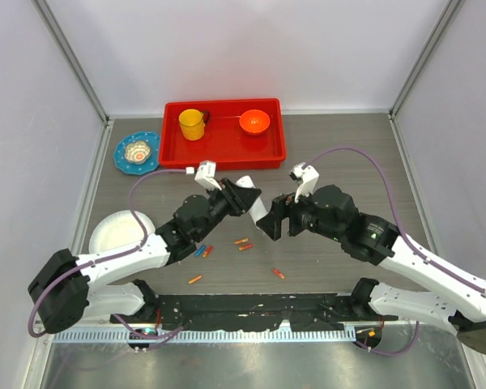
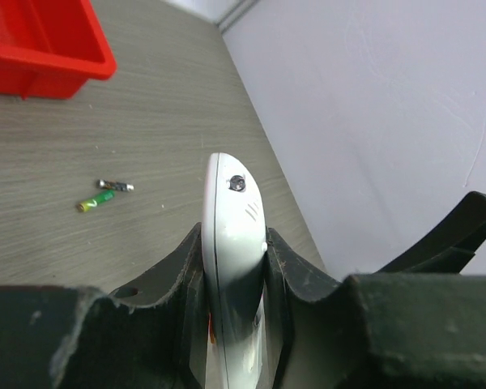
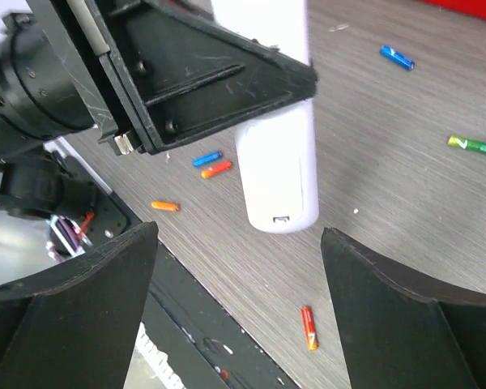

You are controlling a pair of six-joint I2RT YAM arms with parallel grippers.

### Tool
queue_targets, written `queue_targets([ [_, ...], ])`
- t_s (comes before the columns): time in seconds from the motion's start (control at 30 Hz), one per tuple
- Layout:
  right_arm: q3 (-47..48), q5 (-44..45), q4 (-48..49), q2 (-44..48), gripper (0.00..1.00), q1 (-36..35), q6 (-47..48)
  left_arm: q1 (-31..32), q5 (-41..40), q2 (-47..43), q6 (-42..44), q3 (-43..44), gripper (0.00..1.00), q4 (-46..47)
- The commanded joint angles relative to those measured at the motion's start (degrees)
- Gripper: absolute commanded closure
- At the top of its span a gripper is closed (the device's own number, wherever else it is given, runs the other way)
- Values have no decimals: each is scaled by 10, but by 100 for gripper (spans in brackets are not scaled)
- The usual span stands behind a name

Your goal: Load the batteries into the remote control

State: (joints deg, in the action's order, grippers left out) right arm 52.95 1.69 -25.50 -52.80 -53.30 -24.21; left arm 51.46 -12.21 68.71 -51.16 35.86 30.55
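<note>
The white remote control (image 2: pixel 231 219) stands on edge between the fingers of my left gripper (image 2: pixel 233 243), which is shut on it above the table's middle (image 1: pixel 247 197). In the right wrist view its rounded lower end (image 3: pixel 277 182) hangs below the left gripper's black fingers (image 3: pixel 202 73). My right gripper (image 3: pixel 239 233) is open, its jaws wide apart just short of that end and holding nothing (image 1: pixel 271 223). Batteries lie loose on the table: a blue one (image 3: pixel 211 158), orange ones (image 3: pixel 216 169) (image 3: pixel 165 206), a red one (image 3: pixel 309 327), a green one (image 2: pixel 95 201).
A red tray (image 1: pixel 223 154) at the back holds a yellow cup (image 1: pixel 192 124) and an orange bowl (image 1: pixel 254 121). A blue patterned dish (image 1: pixel 137 151) sits left of it, a white plate (image 1: pixel 117 230) nearer on the left. Grey walls enclose the table.
</note>
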Motion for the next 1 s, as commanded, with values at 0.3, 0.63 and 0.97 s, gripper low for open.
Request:
queue_targets([
  [0.3,-184,119,246,144,25,-2,-169,-9,-74,-100,57,-146,100,209],
  [0.63,-228,106,305,86,38,-1,-234,-3,-156,-72,150,-205,100,269],
  [0.97,-266,89,398,-3,43,11,-321,2,-229,62,229,-230,100,423],
])
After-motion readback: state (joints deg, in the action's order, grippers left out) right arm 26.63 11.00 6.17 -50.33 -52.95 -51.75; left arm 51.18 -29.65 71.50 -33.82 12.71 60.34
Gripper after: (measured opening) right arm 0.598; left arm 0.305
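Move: The right hand has just come free of the remote control, whose middle hangs some 6 cm ahead and 5 cm left at its height, still in the left fingers. An orange and red battery pair lies roughly 3 cm ahead, 9 cm left and 22 cm below the right hand. A lone red battery is some 7 cm back and straight below; a green battery is about 18 cm ahead. From the left hand the pair is 5 cm back, 4 cm left. Keeping its pinch on the remote control, the left hand carries it away from the right hand, about 9 cm left and, mostly late on, 8 cm down, turning some 15 degrees counter-clockwise. The empty right hand backs off slightly right and up, then swings back left and sinks 7 cm towards the battery pair, easing forward, rolling its left side up, turning about 20 degrees clockwise, tipping down and partly narrowing its fingers. ##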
